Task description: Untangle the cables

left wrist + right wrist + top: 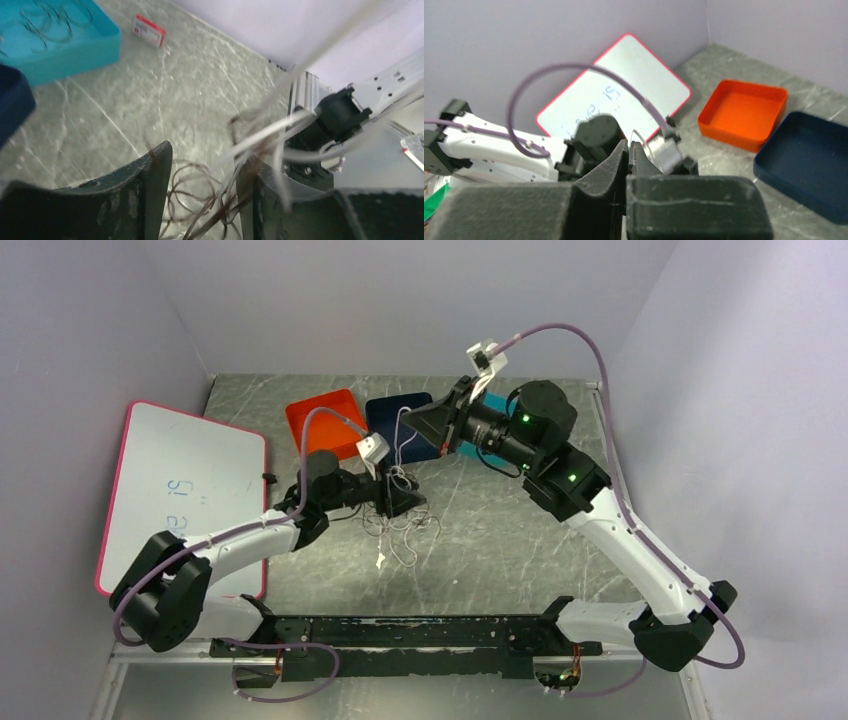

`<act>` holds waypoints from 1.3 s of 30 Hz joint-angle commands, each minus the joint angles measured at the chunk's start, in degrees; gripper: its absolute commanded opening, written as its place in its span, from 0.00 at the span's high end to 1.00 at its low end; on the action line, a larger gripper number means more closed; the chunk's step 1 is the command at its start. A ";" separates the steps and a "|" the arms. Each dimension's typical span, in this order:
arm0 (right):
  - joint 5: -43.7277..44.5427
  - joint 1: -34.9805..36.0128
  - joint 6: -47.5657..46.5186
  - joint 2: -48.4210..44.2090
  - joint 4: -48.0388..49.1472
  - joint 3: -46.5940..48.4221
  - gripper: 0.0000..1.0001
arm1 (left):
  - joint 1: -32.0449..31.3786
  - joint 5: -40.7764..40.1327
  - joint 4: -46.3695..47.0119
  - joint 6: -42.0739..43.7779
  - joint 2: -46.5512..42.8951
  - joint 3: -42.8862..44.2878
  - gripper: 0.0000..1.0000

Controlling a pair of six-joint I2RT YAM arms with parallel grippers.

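Observation:
A tangle of thin cables (400, 525) lies mid-table. My left gripper (405, 502) is raised above it. In the left wrist view its jaws (205, 160) stand apart, with brownish-red loops (195, 185) lying loose between them and white cables (270, 132) stretched taut across the right finger. My right gripper (418, 425) is raised above the navy tray, shut on a white cable (402, 445) that runs down to the tangle. The same wire (640, 135) arcs out of its closed tips (630, 145). Black cables (45, 20) lie in the teal tray.
An orange tray (325, 420), a navy tray (392, 408) and a teal tray (75, 50) stand at the back. A pink-edged whiteboard (180, 490) lies at the left. A small red-and-white card (149, 30) lies beside the teal tray.

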 commanded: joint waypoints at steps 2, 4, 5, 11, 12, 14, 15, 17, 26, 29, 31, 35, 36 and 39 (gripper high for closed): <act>2.64 0.19 -2.83 -2.37 0.81 5.85 1.00 | -1.57 0.86 3.89 -0.99 -0.77 -6.14 0.55; 3.59 0.24 -3.87 -2.61 0.21 7.20 1.00 | -1.83 0.09 4.41 -0.99 -1.19 -8.55 0.66; 4.11 0.27 -4.29 -2.76 -0.04 7.72 1.00 | -1.90 -0.34 4.62 -2.92 -1.42 -9.66 0.70; 7.56 0.18 -7.43 -3.78 -1.64 11.01 1.00 | -2.04 -2.25 5.44 -4.19 -2.64 -14.86 0.78; 8.37 0.18 -8.05 -3.99 -1.98 11.99 1.00 | -2.03 -2.44 5.51 -4.26 -2.51 -15.32 0.79; 9.96 0.20 -9.62 -4.27 -2.82 13.54 1.00 | -2.01 -2.63 5.72 -4.33 -2.19 -16.26 0.80; 10.73 0.30 -10.27 -4.24 -3.25 14.40 1.00 | -1.99 -2.69 5.82 -4.33 -1.86 -16.66 0.80; 12.43 0.13 -11.54 -4.56 -4.02 15.96 1.00 | -1.98 -2.81 6.08 -4.33 -1.12 -17.41 0.82; 23.04 0.21 -18.00 -5.72 -7.01 22.66 1.00 | -2.02 -4.20 7.10 -4.51 0.62 -20.70 0.82; 28.59 0.22 -20.83 -6.76 -6.61 23.57 1.00 | -2.04 -4.83 6.73 -4.46 0.54 -21.41 0.84; 32.05 0.18 -22.50 -7.51 -6.00 24.04 1.00 | -2.01 -5.21 6.66 -4.55 0.37 -21.98 0.84; 38.04 0.24 -26.23 -9.06 -4.28 24.93 1.00 | -1.99 -5.80 6.11 -4.43 0.26 -22.48 0.84; 39.36 0.22 -27.11 -9.48 -3.76 25.06 1.00 | -1.98 -5.96 5.91 -4.36 0.26 -22.53 0.84; 41.63 0.18 -29.32 -10.43 -2.73 25.70 1.00 | -2.02 -6.38 5.57 -4.23 0.47 -22.62 0.85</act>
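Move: The cable tangle's middle lies almost directly under the left hand, about 19 cm down, with strands already crossing its half-open fingers; the white tag is some 6 cm back and 5 cm left, about 20 cm below. The dark blue bin stands around 25 cm straight ahead. From the right hand, already holding white cable, the tangle is about 41 cm below and 4 cm left, the teal bin some 25 cm ahead and 15 cm right. White cable stays pinched in the right fingers and is drawn away from the tangle, that hand climbing about 20 cm while sweeping nearly as far right, turning clockwise and tipping up. Meanwhile the left hand sinks roughly 14 cm with a smaller shift back and left, to the tangle's near edge, tilting down and almost closing around a brown strand. ##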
